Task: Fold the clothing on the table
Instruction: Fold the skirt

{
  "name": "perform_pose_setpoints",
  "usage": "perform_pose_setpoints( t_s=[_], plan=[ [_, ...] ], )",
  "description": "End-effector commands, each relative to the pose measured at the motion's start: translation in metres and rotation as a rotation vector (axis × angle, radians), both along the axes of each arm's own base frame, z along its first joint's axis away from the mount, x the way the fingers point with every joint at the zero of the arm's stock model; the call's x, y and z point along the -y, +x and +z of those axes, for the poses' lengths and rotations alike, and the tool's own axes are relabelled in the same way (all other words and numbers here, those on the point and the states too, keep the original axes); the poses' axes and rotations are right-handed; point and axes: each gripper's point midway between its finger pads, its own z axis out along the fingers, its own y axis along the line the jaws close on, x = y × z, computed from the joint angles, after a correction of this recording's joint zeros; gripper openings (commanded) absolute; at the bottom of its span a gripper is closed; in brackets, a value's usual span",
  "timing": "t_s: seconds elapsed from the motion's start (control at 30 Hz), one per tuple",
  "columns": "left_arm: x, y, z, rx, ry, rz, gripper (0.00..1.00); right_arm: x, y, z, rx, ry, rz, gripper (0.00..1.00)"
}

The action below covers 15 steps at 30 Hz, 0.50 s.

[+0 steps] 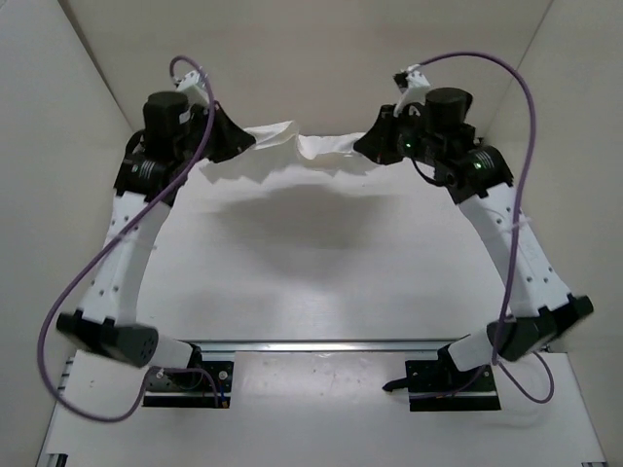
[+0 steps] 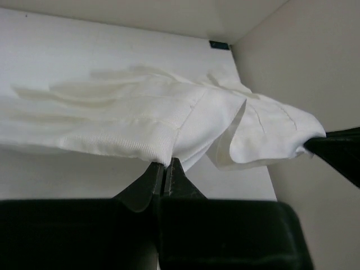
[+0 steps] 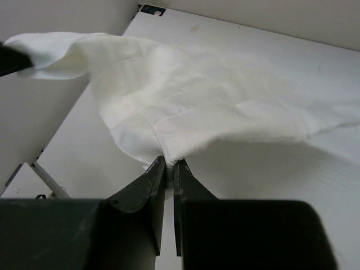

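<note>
The clothing (image 1: 292, 146) is a thin white wrinkled garment, stretched in the air between both grippers over the far part of the table (image 1: 321, 263). My left gripper (image 1: 248, 142) is shut on its left end, and the wrist view shows the cloth (image 2: 140, 118) pinched at the gripper tips (image 2: 167, 163). On the right, my other gripper (image 1: 362, 146) is shut on the opposite end, with a fold of fabric (image 3: 197, 101) clamped between its tips (image 3: 170, 165). The cloth sags and trails toward the far edge, casting a shadow on the table.
White walls (image 1: 58, 146) close in the table at left, right and back. A metal rail (image 1: 331, 345) with both arm bases runs along the near edge. A small black corner bracket (image 2: 219, 44) sits at the far corner.
</note>
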Motion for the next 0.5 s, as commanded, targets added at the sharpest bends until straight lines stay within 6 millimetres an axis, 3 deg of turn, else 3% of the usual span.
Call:
perform_pose_setpoints(
  t_s=[0.0, 0.03, 0.07, 0.1, 0.13, 0.17, 0.23, 0.27, 0.3, 0.37, 0.4, 0.47],
  plan=[
    [-0.009, -0.026, -0.007, 0.058, -0.012, 0.003, 0.0, 0.026, 0.005, -0.014, 0.01, 0.029, -0.04, 0.0],
    [-0.008, -0.03, -0.044, -0.016, -0.005, 0.0, 0.0, 0.028, 0.003, -0.023, -0.016, 0.038, -0.038, 0.0],
    [-0.007, -0.031, -0.084, -0.086, 0.01, -0.003, 0.0, 0.029, 0.007, -0.052, -0.069, 0.018, -0.043, 0.0],
    [-0.008, -0.031, -0.099, -0.101, 0.005, 0.0, 0.0, 0.034, 0.007, -0.082, -0.129, 0.002, -0.057, 0.0],
    [-0.006, -0.035, -0.141, -0.173, 0.02, 0.001, 0.0, 0.036, 0.009, -0.116, -0.184, -0.016, -0.068, 0.0],
    [-0.004, -0.047, -0.185, -0.262, 0.036, -0.006, 0.0, 0.039, 0.007, -0.128, -0.22, -0.001, -0.083, 0.0],
    [-0.004, -0.069, -0.259, -0.39, 0.057, -0.007, 0.0, 0.042, -0.009, -0.198, -0.368, -0.01, -0.093, 0.0],
    [-0.001, -0.077, -0.279, -0.442, 0.058, -0.013, 0.0, 0.044, -0.023, -0.229, -0.443, -0.025, -0.109, 0.0],
    [-0.004, -0.092, -0.308, -0.506, 0.071, -0.011, 0.0, 0.046, -0.028, -0.245, -0.471, -0.042, -0.134, 0.0],
    [-0.01, -0.114, -0.345, -0.593, 0.111, 0.006, 0.0, 0.051, -0.062, -0.294, -0.581, -0.088, -0.168, 0.0],
    [-0.01, -0.128, -0.356, -0.621, 0.127, -0.011, 0.0, 0.052, -0.07, -0.298, -0.58, -0.099, -0.185, 0.0],
    [-0.019, -0.15, -0.373, -0.666, 0.184, -0.007, 0.0, 0.056, -0.1, -0.325, -0.646, -0.144, -0.186, 0.0]
  ],
)
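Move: Both grippers hold the skirt's near edge high, its cloth slung out between and ahead of them. The left corner's landing spot on the table is about 17 cm back, 2 cm left and 40 cm below the left gripper. The right corner's spot is some 12 cm back, 6 cm right and 40 cm below the right gripper. The table's front rail runs straight back of each, about 30 cm from the left and 28 cm from the right, 40 cm down. Swing both grippers down fast towards the table, keeping the skirt's corners pinched: the left drops some 38 cm and comes back about 17, the right drops about 35 and comes back 10. Ease the left back a little first, and carry the right about 6 cm rightward to spread the edge. Tip both from near-level to steeply down, some 45 degrees. ##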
